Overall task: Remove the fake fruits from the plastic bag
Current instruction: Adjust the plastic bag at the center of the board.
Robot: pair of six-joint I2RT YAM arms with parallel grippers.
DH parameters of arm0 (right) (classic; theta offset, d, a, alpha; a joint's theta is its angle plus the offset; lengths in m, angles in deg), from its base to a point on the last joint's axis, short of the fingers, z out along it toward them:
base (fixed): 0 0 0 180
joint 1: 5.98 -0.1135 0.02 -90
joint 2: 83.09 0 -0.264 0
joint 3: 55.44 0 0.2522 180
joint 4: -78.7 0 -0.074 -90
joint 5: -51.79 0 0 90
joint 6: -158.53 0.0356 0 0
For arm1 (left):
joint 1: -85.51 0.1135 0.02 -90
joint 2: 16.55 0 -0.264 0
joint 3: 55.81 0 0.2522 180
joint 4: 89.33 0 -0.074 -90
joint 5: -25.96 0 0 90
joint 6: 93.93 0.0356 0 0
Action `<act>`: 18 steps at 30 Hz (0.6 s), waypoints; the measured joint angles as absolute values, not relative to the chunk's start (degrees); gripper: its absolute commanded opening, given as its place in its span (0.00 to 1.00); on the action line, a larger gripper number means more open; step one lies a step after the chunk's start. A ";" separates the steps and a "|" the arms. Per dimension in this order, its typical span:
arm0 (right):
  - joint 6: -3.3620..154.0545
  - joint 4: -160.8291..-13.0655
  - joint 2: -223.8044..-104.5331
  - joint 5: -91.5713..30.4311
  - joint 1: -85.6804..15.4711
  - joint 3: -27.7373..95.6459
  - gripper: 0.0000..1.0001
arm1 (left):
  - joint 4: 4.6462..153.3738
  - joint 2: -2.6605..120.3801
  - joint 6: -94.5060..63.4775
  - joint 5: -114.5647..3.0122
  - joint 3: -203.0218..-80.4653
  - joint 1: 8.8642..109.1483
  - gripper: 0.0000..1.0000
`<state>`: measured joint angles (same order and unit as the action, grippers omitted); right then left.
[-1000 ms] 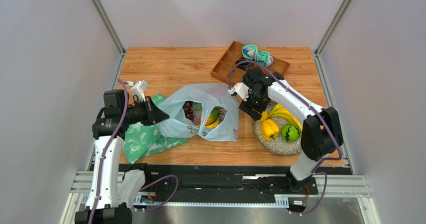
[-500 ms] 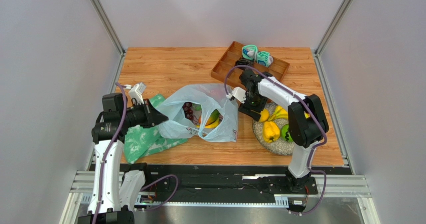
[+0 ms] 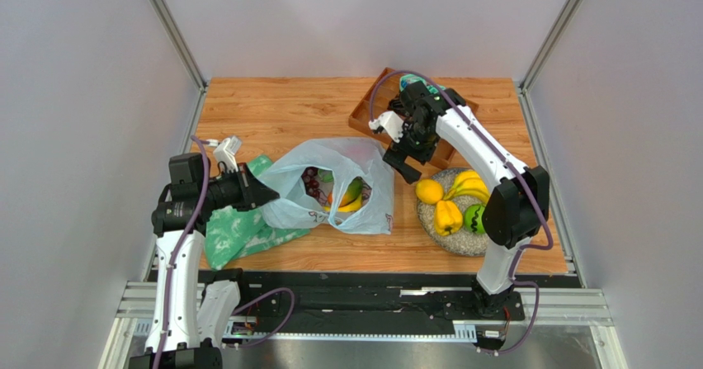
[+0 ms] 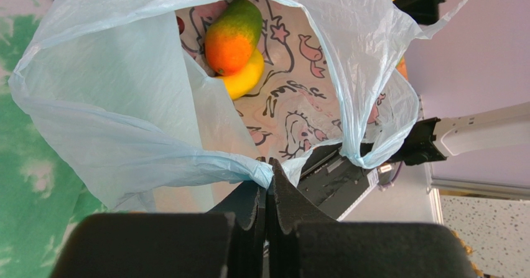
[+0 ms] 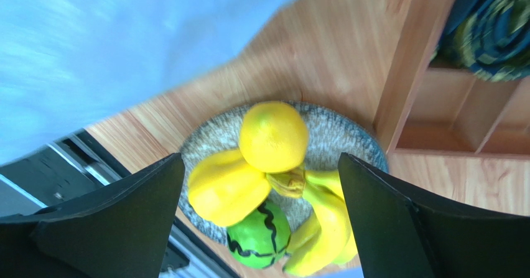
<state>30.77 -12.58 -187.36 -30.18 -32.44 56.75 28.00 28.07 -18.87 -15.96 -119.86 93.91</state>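
Note:
The pale-blue plastic bag (image 3: 334, 187) lies open at the table's middle. My left gripper (image 3: 268, 194) is shut on its left rim (image 4: 269, 172), holding the mouth up. Inside the bag lie a mango (image 4: 233, 35) on top of a yellow fruit (image 4: 246, 79), with purple grapes (image 3: 313, 183) beside them. On the speckled plate (image 3: 462, 245) rest a round yellow-orange fruit (image 5: 274, 136), a yellow pepper (image 5: 227, 188), a green fruit (image 5: 258, 234) and a banana bunch (image 5: 326, 222). My right gripper (image 3: 402, 156) hangs open and empty above the plate's far-left edge (image 5: 260, 160).
A wooden divided tray (image 3: 371, 109) with rolled cloths (image 3: 425, 88) stands at the back, just behind the right gripper. A green-and-white cloth (image 3: 235, 233) lies under the bag's left side. Grey walls close in both sides.
The right gripper opened wide, left the round yellow-orange fruit on the plate, and rose back toward the tray. The left gripper and the bag kept still.

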 measured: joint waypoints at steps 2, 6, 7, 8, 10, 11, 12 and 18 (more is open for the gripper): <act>31.74 -12.21 -186.61 -27.03 -32.44 59.88 1.00 | 28.00 28.10 -18.81 -15.57 -119.86 93.91 0.00; 36.28 -16.61 -180.03 -19.69 -34.07 62.65 1.00 | 28.05 27.90 -18.85 -13.73 -119.77 93.91 0.00; 37.94 -19.34 -177.50 -18.53 -35.39 62.44 1.00 | 28.07 27.79 -18.85 -13.19 -119.64 93.91 0.00; 39.76 -22.49 -175.03 -17.52 -37.31 62.22 0.98 | 28.09 27.59 -18.87 -12.51 -119.40 93.91 0.00; 42.10 -28.08 -171.93 -16.41 -42.75 62.52 0.89 | 28.07 27.11 -19.05 -11.22 -118.74 93.91 0.00; 42.66 -29.94 -171.44 -15.95 -45.51 63.29 0.76 | 28.05 26.92 -19.11 -10.72 -118.46 93.91 0.00; 43.34 -31.56 -171.95 -15.56 -49.07 64.82 0.70 | 28.05 26.65 -19.22 -10.37 -118.22 93.91 0.00; 51.36 -38.22 -183.07 -15.34 -59.93 68.64 0.42 | 27.67 24.62 -19.73 -8.99 -117.95 94.98 0.00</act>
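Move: The left part of the bag's mouth, which the right hand heads for, lies about 23 cm to its left, some 7 cm back and roughly level in height. The mango in the bag is about 16 cm left, 3 cm back and 11 cm down; the yellow fruit on the plate sits 4 cm right, 1 cm back and 9 cm down. From the left hand, which holds the rim, that part of the mouth is some 10 cm right, 4 cm ahead and 7 cm lower. Leftwards in a fast arc, the right hand swings about 25 cm away from the plate to above the left part of the bag's mouth, rising nearly 20 cm and then dipping some 4 cm, and drawing back about 8 cm. Its fingertips tilt out to the left by some 45 degrees while the wide-open fingers close to half. The left hand keeps its pinch on the rim, easing slightly back and right. ##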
